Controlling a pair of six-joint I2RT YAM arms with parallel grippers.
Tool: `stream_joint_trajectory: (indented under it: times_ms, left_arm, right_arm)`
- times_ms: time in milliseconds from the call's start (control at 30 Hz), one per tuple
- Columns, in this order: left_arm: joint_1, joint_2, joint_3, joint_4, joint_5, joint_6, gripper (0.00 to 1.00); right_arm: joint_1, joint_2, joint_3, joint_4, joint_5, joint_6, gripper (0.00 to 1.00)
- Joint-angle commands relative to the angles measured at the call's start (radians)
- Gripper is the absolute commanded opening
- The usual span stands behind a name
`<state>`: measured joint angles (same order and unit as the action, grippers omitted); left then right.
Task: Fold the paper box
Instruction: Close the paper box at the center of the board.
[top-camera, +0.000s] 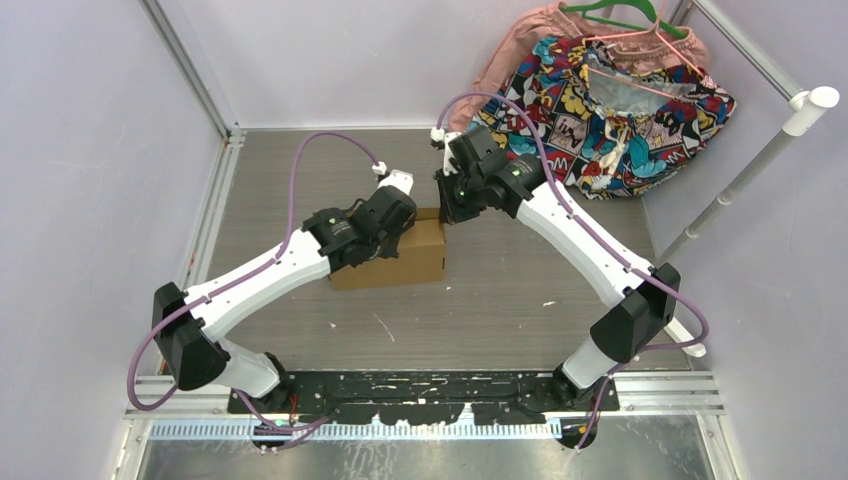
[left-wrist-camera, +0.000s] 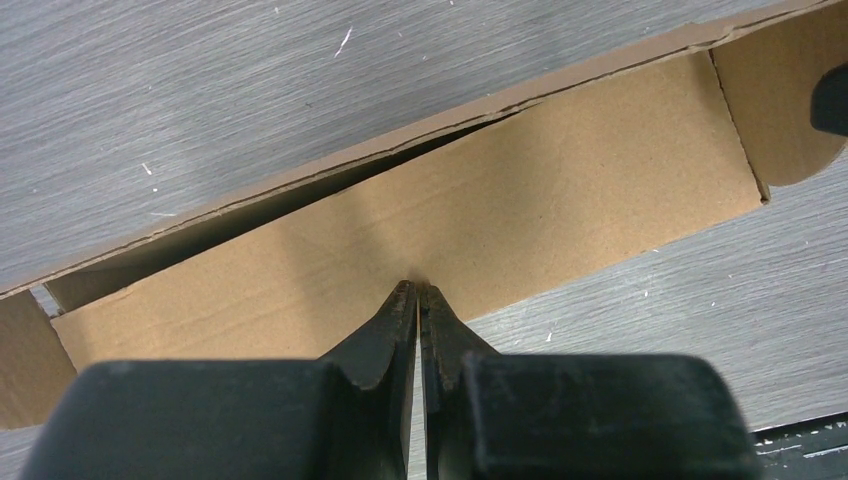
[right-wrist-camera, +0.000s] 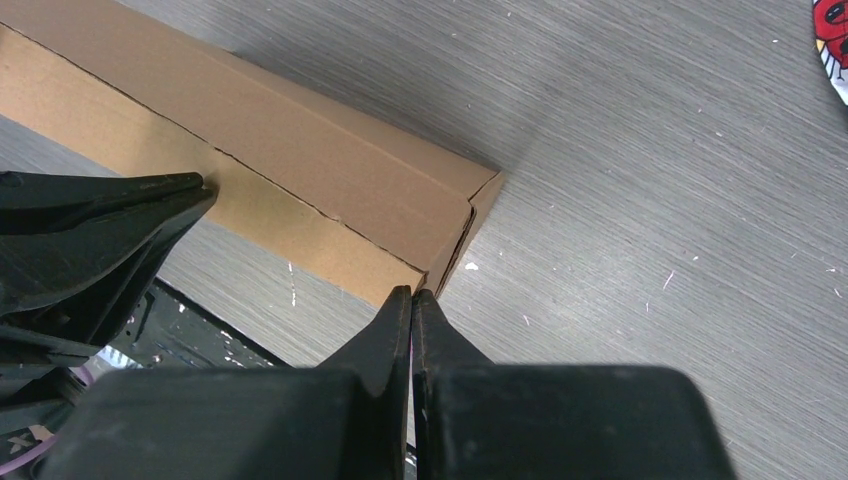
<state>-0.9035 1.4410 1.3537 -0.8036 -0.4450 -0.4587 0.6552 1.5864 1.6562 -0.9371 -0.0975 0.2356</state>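
Note:
The paper box (top-camera: 392, 258) is a brown cardboard mailer folded into box shape, lying mid-table. In the left wrist view its long panel (left-wrist-camera: 500, 200) shows a dark gap along the top seam, and a side flap sticks out at the right. My left gripper (left-wrist-camera: 417, 288) is shut, with its tips pressed against that panel and nothing between them. My right gripper (right-wrist-camera: 412, 293) is also shut and empty, its tips touching the box's (right-wrist-camera: 300, 150) end corner. From above, the left gripper (top-camera: 393, 215) is over the box's top and the right gripper (top-camera: 447, 208) is at its far right corner.
A comic-print cloth (top-camera: 620, 110) lies heaped at the back right with a pink garment and hangers (top-camera: 620, 20). A white pole (top-camera: 740, 180) slants along the right side. Metal frame rails (top-camera: 215, 200) border the table on the left.

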Motion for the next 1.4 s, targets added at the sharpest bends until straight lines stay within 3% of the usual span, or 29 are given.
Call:
stream_joint_trajectory:
  times_ms: [0,500,1100,1367]
  left_arm:
    - [-0.004,0.010,-0.012,0.007,0.032,0.005,0.08]
    - [-0.005,0.000,-0.006,0.004,0.040,0.009,0.08]
    - [-0.005,-0.153,0.086,-0.067,0.132,-0.016,0.09]
    - [0.000,-0.217,0.113,-0.091,-0.014,-0.007,0.13]
  right_arm:
    - [0.028,-0.033,-0.016,0.056,-0.043,0.015,0.01]
    - [0.033,-0.055,-0.074,0.059,-0.014,-0.002,0.01]
    - [0.034,-0.054,-0.101,0.067,-0.002,-0.004,0.01]
    - [0.037,-0.059,-0.111,0.066,-0.002,-0.004,0.01]
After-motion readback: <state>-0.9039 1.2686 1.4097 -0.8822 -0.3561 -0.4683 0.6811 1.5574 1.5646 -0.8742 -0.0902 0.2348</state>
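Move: The left hand's shut fingertips are on the top panel of the paper box, whose middle lies only about 2 cm ahead and level with them sideways. The raised lid flap's middle is roughly 4 cm ahead, 1 cm to the left and 2 cm higher. The right hand still grips that flap's right end; the flap's middle lies some 10 cm to its left, level with it ahead and in height, and the top panel's middle about 11 cm left, 2 cm back and 3 cm below. Up and back, the left hand comes free of the top panel after holding still on it, rising about 6 cm and drawing back 3 cm, rolling its left side some 10 degrees down, its fingertips just beginning to part. Meanwhile the right hand keeps its pinch on the lid flap's right end and eases it slowly down about 1.5 cm and slightly back, over the top panel. ##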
